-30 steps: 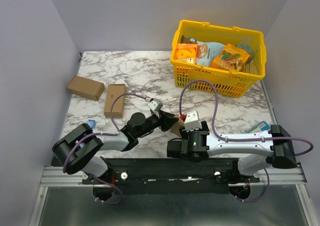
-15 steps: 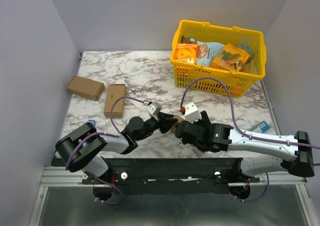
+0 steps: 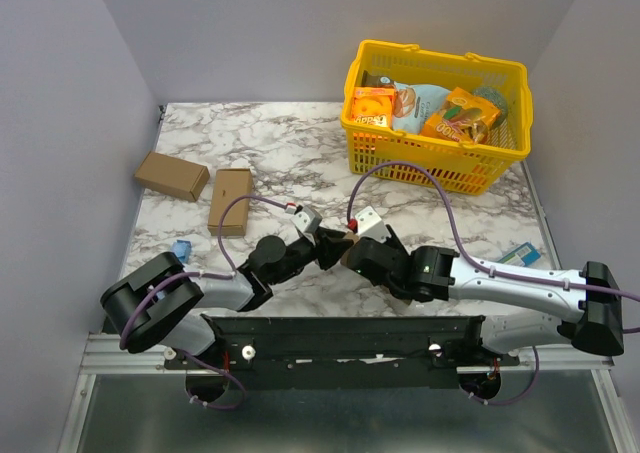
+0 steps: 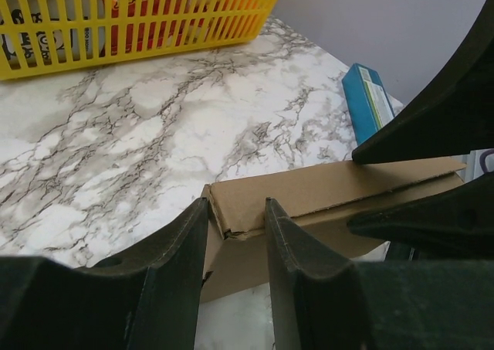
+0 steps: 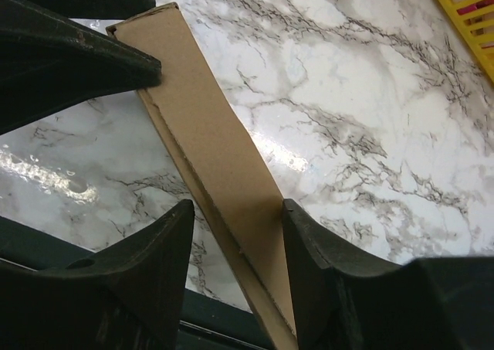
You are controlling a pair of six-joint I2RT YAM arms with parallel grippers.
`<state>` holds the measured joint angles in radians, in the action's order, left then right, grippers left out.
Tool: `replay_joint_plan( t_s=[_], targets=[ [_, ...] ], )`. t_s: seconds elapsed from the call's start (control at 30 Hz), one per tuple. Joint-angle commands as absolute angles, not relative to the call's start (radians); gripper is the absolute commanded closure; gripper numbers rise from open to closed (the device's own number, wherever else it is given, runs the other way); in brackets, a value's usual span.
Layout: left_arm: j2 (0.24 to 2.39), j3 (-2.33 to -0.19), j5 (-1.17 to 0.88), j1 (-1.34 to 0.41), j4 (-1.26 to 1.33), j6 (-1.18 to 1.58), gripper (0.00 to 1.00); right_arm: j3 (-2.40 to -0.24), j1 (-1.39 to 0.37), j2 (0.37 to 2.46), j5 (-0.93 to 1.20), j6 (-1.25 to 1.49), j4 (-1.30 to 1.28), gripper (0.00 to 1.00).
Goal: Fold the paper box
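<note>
The paper box point(image 4: 324, 191) is plain brown cardboard, held a little above the marble table. From the top view only a brown sliver of the paper box point(image 3: 343, 236) shows between the two wrists. My left gripper point(image 4: 235, 205) is shut on its near end, one finger on each side of the corner. My right gripper point(image 5: 238, 205) straddles the long narrow face of the box point(image 5: 208, 126). Its right finger point(image 5: 309, 242) touches the cardboard, while a thin gap shows at the left finger point(image 5: 166, 242). The left gripper point(image 3: 328, 245) and the right gripper point(image 3: 352, 253) meet near the table's front centre.
A yellow basket point(image 3: 440, 55) of packaged goods stands at the back right. Two smaller cardboard boxes point(image 3: 172, 176) point(image 3: 230, 201) lie at the left. A small blue object point(image 3: 181, 247) sits near the left arm. A teal packet point(image 3: 520, 254) lies by the right edge.
My right arm shifted a little at the box and narrowed its jaws around it. The left gripper kept its hold and shifted slightly left.
</note>
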<state>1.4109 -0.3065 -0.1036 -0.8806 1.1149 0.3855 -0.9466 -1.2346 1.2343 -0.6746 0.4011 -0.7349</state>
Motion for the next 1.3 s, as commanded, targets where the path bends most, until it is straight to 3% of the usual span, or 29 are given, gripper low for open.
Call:
replay_joint_plan(
  t_s=[0.0,0.03,0.1,0.17,0.33,0.6,0.77,0.93,1.27],
  targets=[
    [1.425,-0.267,-0.08,-0.891,0.879,0.33,0.58,-0.922,-1.235,1.279,-0.656,0.382,-0.704,0.46],
    [1.424,-0.27,-0.083,-0.89,0.871,0.333,0.57,-0.923,-1.233,1.288,-0.663,0.382,-0.706,0.49],
    [1.416,-0.273,-0.077,-0.89,0.867,0.36,0.44,-0.93,-1.235,1.31,-0.686,0.385,-0.706,0.52],
    [1.378,-0.29,-0.06,-0.888,0.832,0.374,0.24,-0.942,-1.235,1.321,-0.716,0.387,-0.704,0.53],
    [1.196,-0.397,0.061,-0.868,0.532,0.382,0.09,-0.98,-1.235,1.339,-0.768,0.38,-0.713,0.57],
    [0.939,-0.506,0.084,-0.689,0.109,0.537,0.03,-1.067,-1.235,1.439,-0.851,0.417,-0.742,0.64],
    [0.77,-0.61,-0.035,-0.479,-0.129,0.551,0.01,-1.17,-1.261,1.531,-0.926,0.454,-0.756,0.66],
    [0.707,-0.771,-0.147,-0.257,-0.311,0.471,0.01,-1.336,-1.292,1.721,-1.031,0.508,-0.859,0.66],
    [0.686,-0.948,-0.048,-0.13,-0.495,0.299,0.01,-1.597,-1.354,1.979,-1.084,0.419,-0.87,0.66]
  ],
)
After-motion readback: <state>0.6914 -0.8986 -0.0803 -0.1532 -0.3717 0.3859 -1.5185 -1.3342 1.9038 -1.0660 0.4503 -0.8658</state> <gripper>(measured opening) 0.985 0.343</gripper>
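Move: The left hand holds one end of the paper box being folded; its middle lies about 8 cm to the right, 6 cm back and 3 cm down. From the right hand, astride the box, that middle is some 2 cm back, 1 cm left and 3 cm below. The flat brown box lies roughly 27 cm left, 9 cm ahead and 12 cm below the left hand; the yellow basket stands about 28 cm ahead and 13 cm right of the right hand. Left releases the paper box and retreats about 25 cm left and up; right pinches it, moving 11 cm left. ##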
